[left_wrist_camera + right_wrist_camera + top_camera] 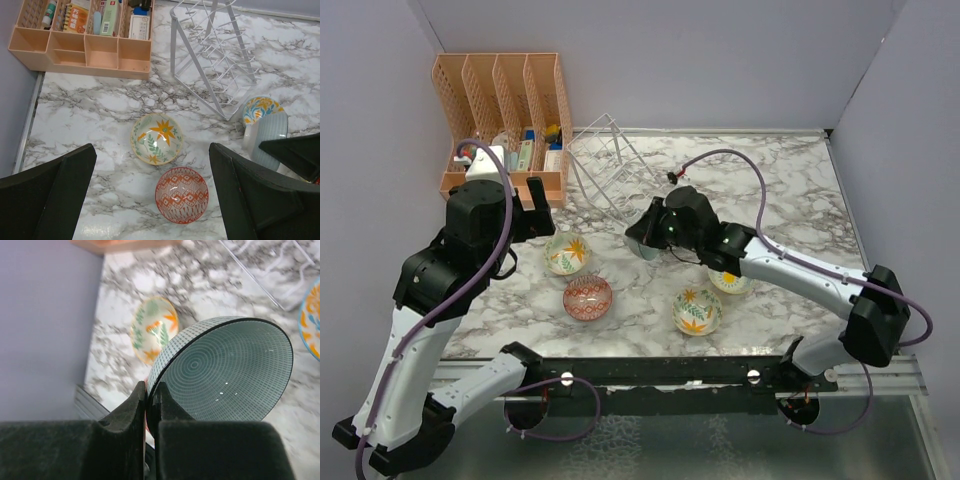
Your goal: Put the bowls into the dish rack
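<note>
My right gripper (pixel 152 401) is shut on the rim of the plain teal bowl (pixel 225 370), which is held tilted in the air just in front of the white wire dish rack (pixel 610 160). A blue-patterned bowl (pixel 260 109) lies right behind it, near the rack's (pixel 215 60) corner. My left gripper (pixel 151 155) hangs open above a cream bowl with an orange flower (pixel 156 138) and a red-patterned bowl (pixel 181 194). From above, a cream leaf-print bowl (pixel 697 311) and a yellow-sun bowl (pixel 730 282) sit under the right arm. The rack holds no bowls.
An orange plastic organizer (pixel 505 110) with small items stands at the back left, next to the rack. Grey walls close in the left, back and right. A black rail (pixel 660 370) runs along the table's near edge.
</note>
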Motion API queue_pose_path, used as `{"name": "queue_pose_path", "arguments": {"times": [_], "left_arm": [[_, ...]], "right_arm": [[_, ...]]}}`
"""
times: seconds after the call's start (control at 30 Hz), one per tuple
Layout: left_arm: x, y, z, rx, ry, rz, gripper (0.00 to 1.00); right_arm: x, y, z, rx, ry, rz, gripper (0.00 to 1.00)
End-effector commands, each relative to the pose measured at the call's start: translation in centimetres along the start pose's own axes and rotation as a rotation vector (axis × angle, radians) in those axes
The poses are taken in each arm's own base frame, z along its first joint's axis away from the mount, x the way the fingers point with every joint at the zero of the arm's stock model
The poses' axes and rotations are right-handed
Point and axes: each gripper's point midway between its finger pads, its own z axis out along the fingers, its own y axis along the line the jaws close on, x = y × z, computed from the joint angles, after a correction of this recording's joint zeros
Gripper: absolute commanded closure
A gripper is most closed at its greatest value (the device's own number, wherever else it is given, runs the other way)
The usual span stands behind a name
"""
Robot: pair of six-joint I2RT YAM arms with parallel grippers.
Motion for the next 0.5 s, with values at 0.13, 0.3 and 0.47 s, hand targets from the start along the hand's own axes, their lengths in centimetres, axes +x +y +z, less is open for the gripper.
{"name": "queue_pose_path", "arguments": {"times": [0.13,0.3,0.47], "left_arm": [[-1.1,-0.6,-0.7,0.033,-0.012,0.013,0.01],[-1.3,-0.7,-0.8,0.034,-0.007,0.019,0.01],[-1.4,-0.9,-0.6,0.033,0.003,0.022,0.01]], "right_arm": [[-8.8,6.0,1.6,-0.452,-0.298,0.233,0.99],[-13.0,4.2,2.3,-0.551,-0.460,0.338,0.99],[-15.9,2.1,2.6,-0.594,-0.596,0.382,0.99]]}}
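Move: The green bowl is already pinched by its rim in the right hand, some 20 cm above the table. The dish rack's middle lies about 21 cm ahead of this hand, 7 cm to its left and 12 cm lower. The blue flower bowl stands 13 cm ahead, 6 cm right, and the star flower bowl 7 cm ahead, 18 cm left, both some 18 cm below. From the left hand the rack is roughly 23 cm ahead, 15 cm right and 27 cm down. Forward at a steady, quick pace, the right hand carries the green bowl about 12 cm towards the rack's right side, rising only slightly. On the way the wrist rolls some 30 degrees, its left side coming up, and swings a little clockwise. The closed fingers keep their pinch on the rim. ##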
